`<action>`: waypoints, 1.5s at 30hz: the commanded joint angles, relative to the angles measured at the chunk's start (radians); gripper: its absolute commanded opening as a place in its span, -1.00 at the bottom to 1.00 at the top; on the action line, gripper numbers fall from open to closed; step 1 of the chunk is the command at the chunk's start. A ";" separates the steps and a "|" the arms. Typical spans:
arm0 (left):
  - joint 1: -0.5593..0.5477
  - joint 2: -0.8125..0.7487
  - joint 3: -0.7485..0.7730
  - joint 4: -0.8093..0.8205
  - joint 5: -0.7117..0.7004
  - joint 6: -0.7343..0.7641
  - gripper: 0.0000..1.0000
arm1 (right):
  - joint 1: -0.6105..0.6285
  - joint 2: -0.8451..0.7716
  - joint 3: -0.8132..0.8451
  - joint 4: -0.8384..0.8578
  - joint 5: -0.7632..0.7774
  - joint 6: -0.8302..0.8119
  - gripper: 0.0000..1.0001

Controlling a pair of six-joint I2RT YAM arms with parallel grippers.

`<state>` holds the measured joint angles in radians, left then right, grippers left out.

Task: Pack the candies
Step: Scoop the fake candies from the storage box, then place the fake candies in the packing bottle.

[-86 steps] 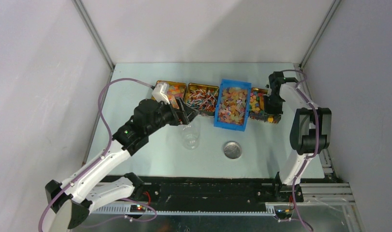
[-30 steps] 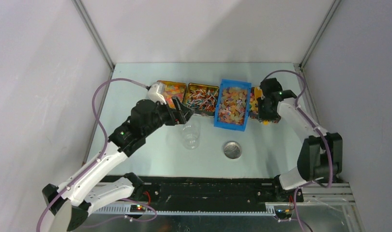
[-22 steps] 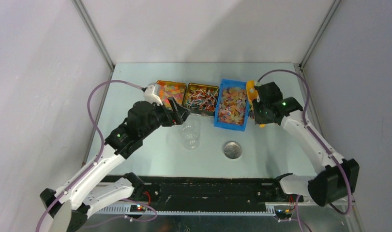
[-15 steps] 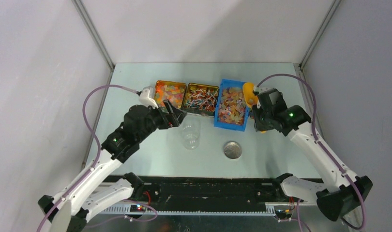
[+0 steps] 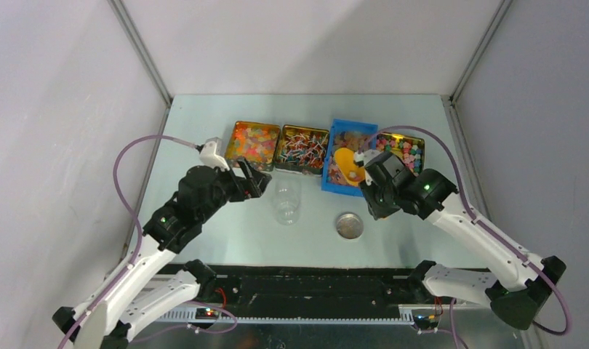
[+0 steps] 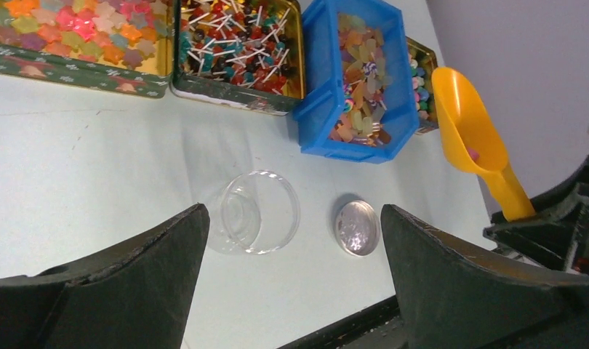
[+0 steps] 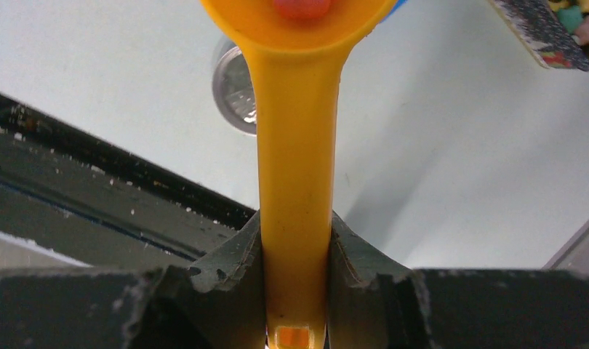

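Note:
The candies fill a row at the back: star gummies in a tin [image 5: 252, 138], lollipops in a second tin [image 5: 301, 149], jellies in a blue bin [image 5: 342, 142], and pastel pieces in a third tin [image 5: 402, 149]. My right gripper [image 5: 366, 182] is shut on the handle of an orange scoop [image 5: 347, 163]. The scoop's bowl hovers over the bin's near end. The handle [image 7: 295, 145] is pinched between the jaws, and a pink candy [image 7: 300, 6] lies in the bowl. My left gripper [image 5: 251, 182] is open and empty, left of a clear jar [image 5: 286, 202].
The jar [image 6: 254, 212] stands open on the table, in front of the lollipop tin [image 6: 237, 43]. A round silver lid [image 5: 348, 225] lies flat to its right, also seen in the left wrist view [image 6: 357, 227]. The black rail runs along the near edge.
My right arm has swung left and nearer from the pastel tin, carrying the scoop over the blue bin's near end. My left arm has drawn back, down and to the left, away from the tins.

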<state>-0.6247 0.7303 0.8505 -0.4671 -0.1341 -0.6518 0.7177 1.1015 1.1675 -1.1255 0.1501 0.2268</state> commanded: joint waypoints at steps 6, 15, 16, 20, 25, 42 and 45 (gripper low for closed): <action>0.008 -0.043 0.005 -0.112 -0.090 0.125 0.90 | 0.206 0.008 0.078 -0.072 0.004 -0.025 -1.00; 0.008 -0.090 -0.012 -0.188 -0.124 0.216 0.90 | 0.341 0.138 0.151 -0.087 0.051 -0.110 -1.00; 0.008 -0.094 -0.019 -0.189 -0.125 0.221 0.90 | 0.349 0.159 0.163 -0.086 0.051 -0.129 -1.00; 0.008 -0.111 -0.043 -0.200 -0.122 0.236 0.89 | 0.363 0.214 0.197 -0.082 0.059 -0.188 -1.00; 0.008 -0.108 -0.062 -0.220 -0.111 0.252 0.87 | 0.373 0.293 0.249 -0.098 0.075 -0.250 -1.00; 0.008 -0.065 -0.075 -0.236 -0.107 0.278 0.86 | 0.434 0.460 0.387 -0.206 0.177 -0.257 -1.00; 0.008 -0.060 -0.075 -0.236 -0.102 0.279 0.86 | 0.442 0.468 0.397 -0.225 0.192 -0.248 -1.00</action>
<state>-0.6231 0.6647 0.7643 -0.7063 -0.2333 -0.3992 1.1469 1.5581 1.5074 -1.3075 0.2901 -0.0330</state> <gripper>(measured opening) 0.932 0.303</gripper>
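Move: The clear jar I am taking the loaded yellow scoop to stands about 23 cm left of my right hand, some 5 cm ahead and 13 cm below. The silver lid lies only about 5 cm left, level with that hand and some 18 cm beneath it; the blue box is about 21 cm ahead, 3 cm left and 16 cm down. From my empty left hand the jar is roughly 5 cm right, 3 cm ahead and 20 cm below. I swing the scoop's bowl round to the left towards the jar's mouth: my right hand keeps its pinch on the handle, travels about 9 cm left at nearly the same height, easing back at first, then a little forward, while turning some 35 degrees counter-clockwise and rolling its left side down. My open left hand sinks about 7 cm and moves 5 cm left and a bit back, rolling its left side up. ##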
